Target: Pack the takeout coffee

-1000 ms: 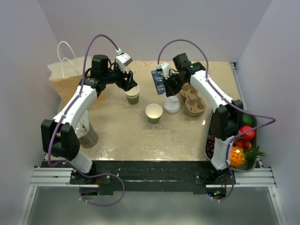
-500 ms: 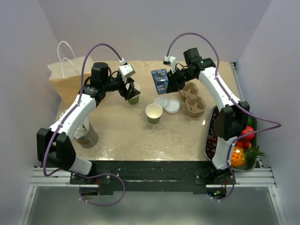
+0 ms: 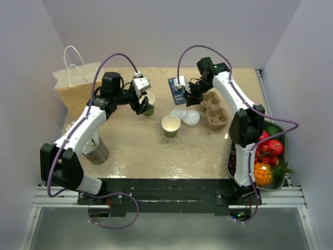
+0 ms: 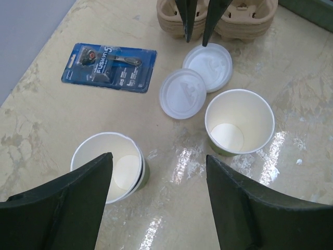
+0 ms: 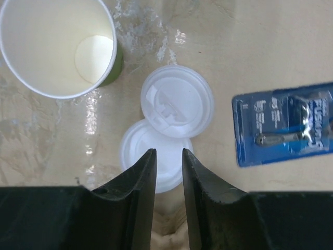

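Observation:
The takeout coffee shows in no view; no cup here wears a lid. Two olive-green paper cups stand open: one mid-table, the other just behind it to the left. Two white lids lie loose and overlapping on the table. My left gripper is open high above the table, with the left cup by its left finger and the other cup ahead on the right. My right gripper hovers over one lid, jaws slightly apart with nothing between them.
A cardboard cup carrier sits right of the lids. A blue razor pack lies behind them. A brown paper bag stands at the far left. A metal cup is near the left arm, a fruit bowl at the right edge.
The right gripper, shut low by the lids a second ago, parted its jaws. A second lid now shows beside the first. The left gripper moved a little toward the front.

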Controlling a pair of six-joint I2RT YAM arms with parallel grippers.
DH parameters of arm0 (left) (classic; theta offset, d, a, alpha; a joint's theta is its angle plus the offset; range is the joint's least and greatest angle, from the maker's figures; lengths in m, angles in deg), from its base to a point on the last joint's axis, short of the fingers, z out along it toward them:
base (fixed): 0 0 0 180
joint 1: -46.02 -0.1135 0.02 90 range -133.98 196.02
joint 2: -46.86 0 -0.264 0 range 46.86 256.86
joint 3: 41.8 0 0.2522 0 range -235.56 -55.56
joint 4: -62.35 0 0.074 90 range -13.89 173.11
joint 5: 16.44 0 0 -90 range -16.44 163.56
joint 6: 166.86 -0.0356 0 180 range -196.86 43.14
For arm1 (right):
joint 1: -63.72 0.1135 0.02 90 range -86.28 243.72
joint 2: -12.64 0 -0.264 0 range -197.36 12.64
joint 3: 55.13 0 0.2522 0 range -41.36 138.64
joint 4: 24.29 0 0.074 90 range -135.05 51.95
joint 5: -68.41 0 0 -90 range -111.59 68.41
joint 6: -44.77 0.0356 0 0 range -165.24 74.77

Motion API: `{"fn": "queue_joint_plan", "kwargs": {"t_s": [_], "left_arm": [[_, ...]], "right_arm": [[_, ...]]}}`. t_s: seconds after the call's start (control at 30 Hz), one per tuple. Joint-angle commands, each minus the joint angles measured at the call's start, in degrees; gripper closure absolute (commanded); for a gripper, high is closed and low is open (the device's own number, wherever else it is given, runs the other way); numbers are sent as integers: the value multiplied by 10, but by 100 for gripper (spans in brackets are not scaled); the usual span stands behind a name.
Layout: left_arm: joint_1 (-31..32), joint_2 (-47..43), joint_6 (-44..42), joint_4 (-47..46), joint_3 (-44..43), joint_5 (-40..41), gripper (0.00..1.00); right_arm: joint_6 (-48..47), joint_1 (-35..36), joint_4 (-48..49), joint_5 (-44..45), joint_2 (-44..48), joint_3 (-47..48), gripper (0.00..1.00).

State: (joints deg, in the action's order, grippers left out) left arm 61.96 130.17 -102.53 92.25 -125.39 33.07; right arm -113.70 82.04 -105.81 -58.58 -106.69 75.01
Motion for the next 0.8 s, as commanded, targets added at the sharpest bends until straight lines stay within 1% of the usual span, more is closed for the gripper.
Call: {"fn": "queue_joint_plan", "kwargs": {"t_s": [0.0,0.1,0.17,0.33,0.5,0.77], "left_arm": [[1,-21,-27,10,-1,7,24],[1,-22,-24,6,0,20,24],[1,-25,-18,2,6,26,24],[1,-35,-10,-15,23,38,24],[1,-40,3,-25,36,38,24],[1,-31,12,-31,30,36,24]], "right_arm": [[-217,21,-149,13,-63,49,70],[-249,36,-139,42,-67,25,69],[-252,44,-121,49,-66,17,68],[-269,56,-124,74,-82,31,68],[-294,62,-137,98,-93,25,68],[-284,64,-118,112,-109,23,67]]}}
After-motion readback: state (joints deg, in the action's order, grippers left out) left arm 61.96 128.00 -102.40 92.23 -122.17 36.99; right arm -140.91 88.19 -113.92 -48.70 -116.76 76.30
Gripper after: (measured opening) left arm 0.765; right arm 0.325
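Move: The upper of the two overlapping white lids, the one nearer the single cup, lies about 4 cm left of the right hand, 2 cm ahead and 13 cm below; the lower lid is 4 cm right and 1 cm back. The single cup stands some 8 cm left and 7 cm back; the blister pack lies 16 cm ahead, 2 cm left. From the left hand, the upper lid is about 17 cm right, 7 cm ahead and 20 cm below. The empty right hand drops about 8 cm towards the two lids beside the single cup, nearly all of it in a quick first plunge, while easing some 2 cm back. As it sinks it turns counter-clockwise by almost 30 degrees and tips its fingers steeper down, keeping them about a third open over the lids' overlap, with no touch to be seen. ##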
